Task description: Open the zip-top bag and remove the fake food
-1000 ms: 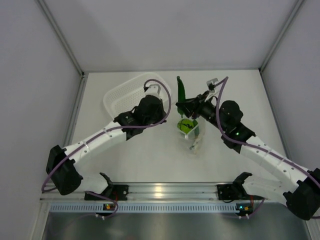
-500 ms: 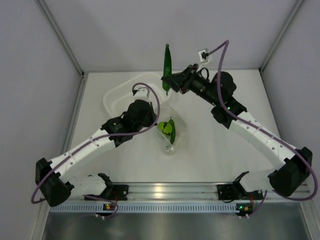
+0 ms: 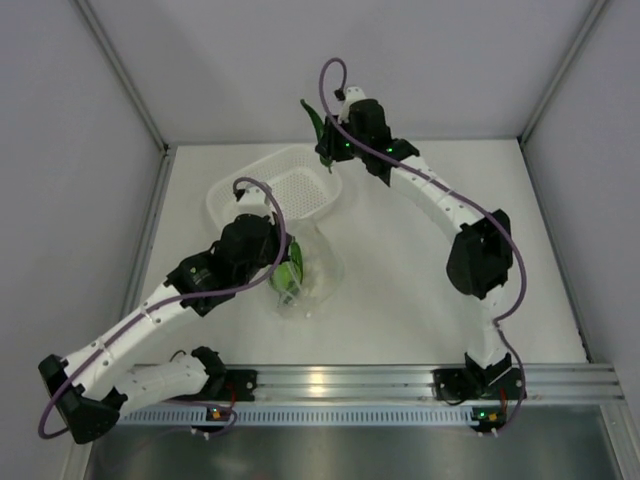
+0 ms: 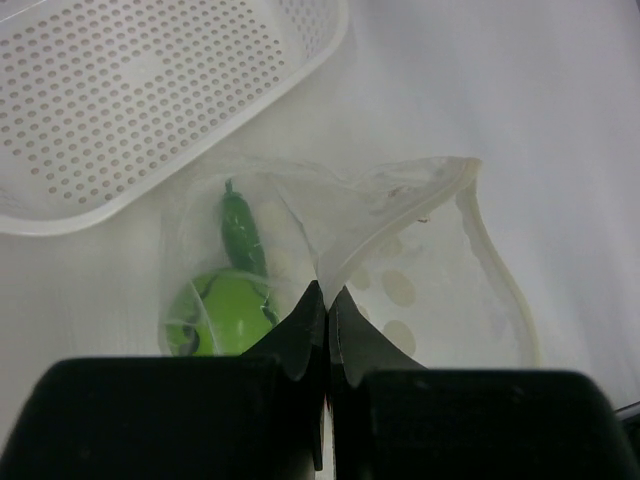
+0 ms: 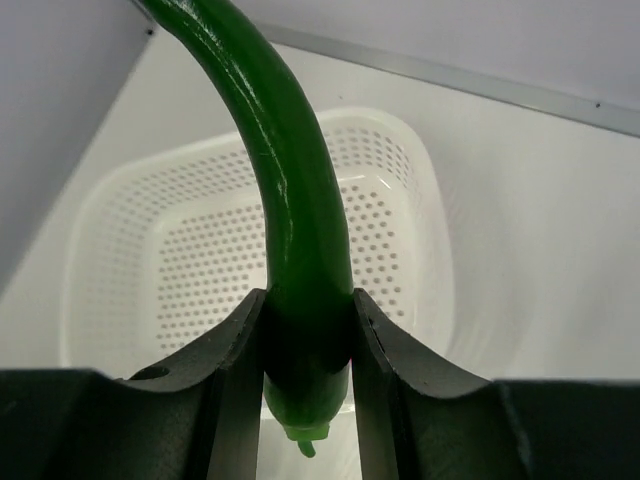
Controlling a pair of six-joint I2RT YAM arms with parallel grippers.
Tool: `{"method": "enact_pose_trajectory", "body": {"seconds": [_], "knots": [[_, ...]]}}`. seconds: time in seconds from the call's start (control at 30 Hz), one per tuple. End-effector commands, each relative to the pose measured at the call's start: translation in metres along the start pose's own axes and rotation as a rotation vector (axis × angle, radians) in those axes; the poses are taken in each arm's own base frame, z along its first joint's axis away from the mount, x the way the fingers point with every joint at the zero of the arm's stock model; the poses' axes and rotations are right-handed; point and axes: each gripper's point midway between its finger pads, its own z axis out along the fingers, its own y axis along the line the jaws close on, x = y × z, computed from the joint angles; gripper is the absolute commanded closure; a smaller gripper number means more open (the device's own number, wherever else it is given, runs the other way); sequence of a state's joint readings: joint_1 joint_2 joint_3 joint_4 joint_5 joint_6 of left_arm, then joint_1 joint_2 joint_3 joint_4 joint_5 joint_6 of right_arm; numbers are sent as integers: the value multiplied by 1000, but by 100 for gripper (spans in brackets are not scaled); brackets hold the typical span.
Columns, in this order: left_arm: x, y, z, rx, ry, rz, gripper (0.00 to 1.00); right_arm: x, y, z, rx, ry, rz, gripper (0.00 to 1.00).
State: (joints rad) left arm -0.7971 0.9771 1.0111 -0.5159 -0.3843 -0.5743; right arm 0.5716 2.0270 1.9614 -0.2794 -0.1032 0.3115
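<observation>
The clear zip-top bag (image 3: pixel 312 278) hangs from my left gripper with its mouth open. Inside it are a lime-green ball fruit (image 4: pixel 222 315) and one dark green pod (image 4: pixel 240 232). My left gripper (image 4: pixel 327 302) is shut on a fold of the bag's plastic beside the fruit. It shows in the top view (image 3: pixel 283 262) too. My right gripper (image 5: pixel 306 315) is shut on the other dark green pod (image 5: pixel 292 190), held in the air above the white basket. In the top view this gripper (image 3: pixel 325 145) and pod (image 3: pixel 312 115) are over the basket's far right corner.
The white perforated basket (image 3: pixel 262 195) stands at the back left, just beyond the bag; its rim shows in the left wrist view (image 4: pixel 180 170) and below the pod in the right wrist view (image 5: pixel 425 230). Grey walls close the back and both sides.
My right gripper has carried the pod from above the bag leftward and back, over the basket. My left gripper has pulled the bag left and nearer.
</observation>
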Motion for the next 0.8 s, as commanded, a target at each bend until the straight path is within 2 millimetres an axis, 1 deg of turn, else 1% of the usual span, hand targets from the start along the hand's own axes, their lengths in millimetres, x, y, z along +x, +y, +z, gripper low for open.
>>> {"method": "enact_pose_trajectory", "body": {"seconds": [0.0, 0.03, 0.07, 0.13, 0.17, 0.23, 0.27, 0.33, 0.37, 0.43, 0.47, 0.5, 0.57, 0.6, 0.63, 0.67, 0.7, 0.73, 0.77], "knots": [[-2, 2, -5, 10, -12, 6, 100, 2, -9, 15, 82, 22, -129, 92], [-2, 1, -6, 17, -12, 3, 100, 0, -9, 20, 104, 9, -143, 92], [-2, 0, -7, 26, -9, 3, 100, 14, -17, 34, 120, 36, -167, 92], [-1, -1, -8, 33, -6, 1, 100, 22, -18, 45, 133, 43, -196, 89], [0, -2, -8, 40, -3, -4, 100, 31, -22, 55, 134, 51, -225, 89], [0, -3, -10, 49, -2, -12, 100, 38, -20, 63, 126, 52, -240, 87], [0, -4, -10, 52, 0, -18, 100, 45, -20, 70, 119, 57, -258, 83], [-1, -5, -11, 57, -2, -24, 100, 46, -17, 77, 112, 36, -277, 75], [0, -5, -11, 58, -1, -29, 100, 54, -17, 84, 99, 47, -291, 73], [-2, -7, -12, 63, -3, -41, 100, 52, -12, 90, 78, 33, -299, 69], [-4, -9, -13, 70, -5, -47, 100, 59, -13, 95, 74, 46, -303, 61], [-5, -10, -14, 75, -7, -49, 100, 58, -14, 95, 75, 44, -299, 56], [-7, -13, -15, 85, -8, -55, 100, 52, -8, 93, 53, 31, -291, 38], [-8, -13, -15, 84, -9, -53, 100, 49, -6, 91, 50, 24, -288, 36], [-9, -12, -14, 80, -14, -54, 100, 45, -5, 89, 47, 16, -288, 31], [-10, -13, -15, 80, -17, -57, 100, 36, -1, 84, 42, 0, -291, 26], [-11, -13, -15, 81, -16, -55, 100, 31, 1, 81, 40, -9, -295, 20], [-12, -14, -15, 84, -18, -56, 100, 25, 2, 77, 38, -19, -296, 20], [-13, -15, -15, 85, -19, -60, 100, 12, 6, 67, 41, -39, -294, 19]]}}
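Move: The right hand already holds the green pepper high over the basket's right part. The basket's middle lies about 12 cm to its left, 4 cm ahead and 18 cm below. The zip-top bag hangs about 18 cm back, 4 cm left and 14 cm below. From the left hand, which grips the bag's rim, the basket's middle is some 22 cm ahead, 4 cm left and 17 cm below. The right hand plunges about 12 cm into the basket's right part, rolling some 20 degrees, then opens, releasing the pepper. ##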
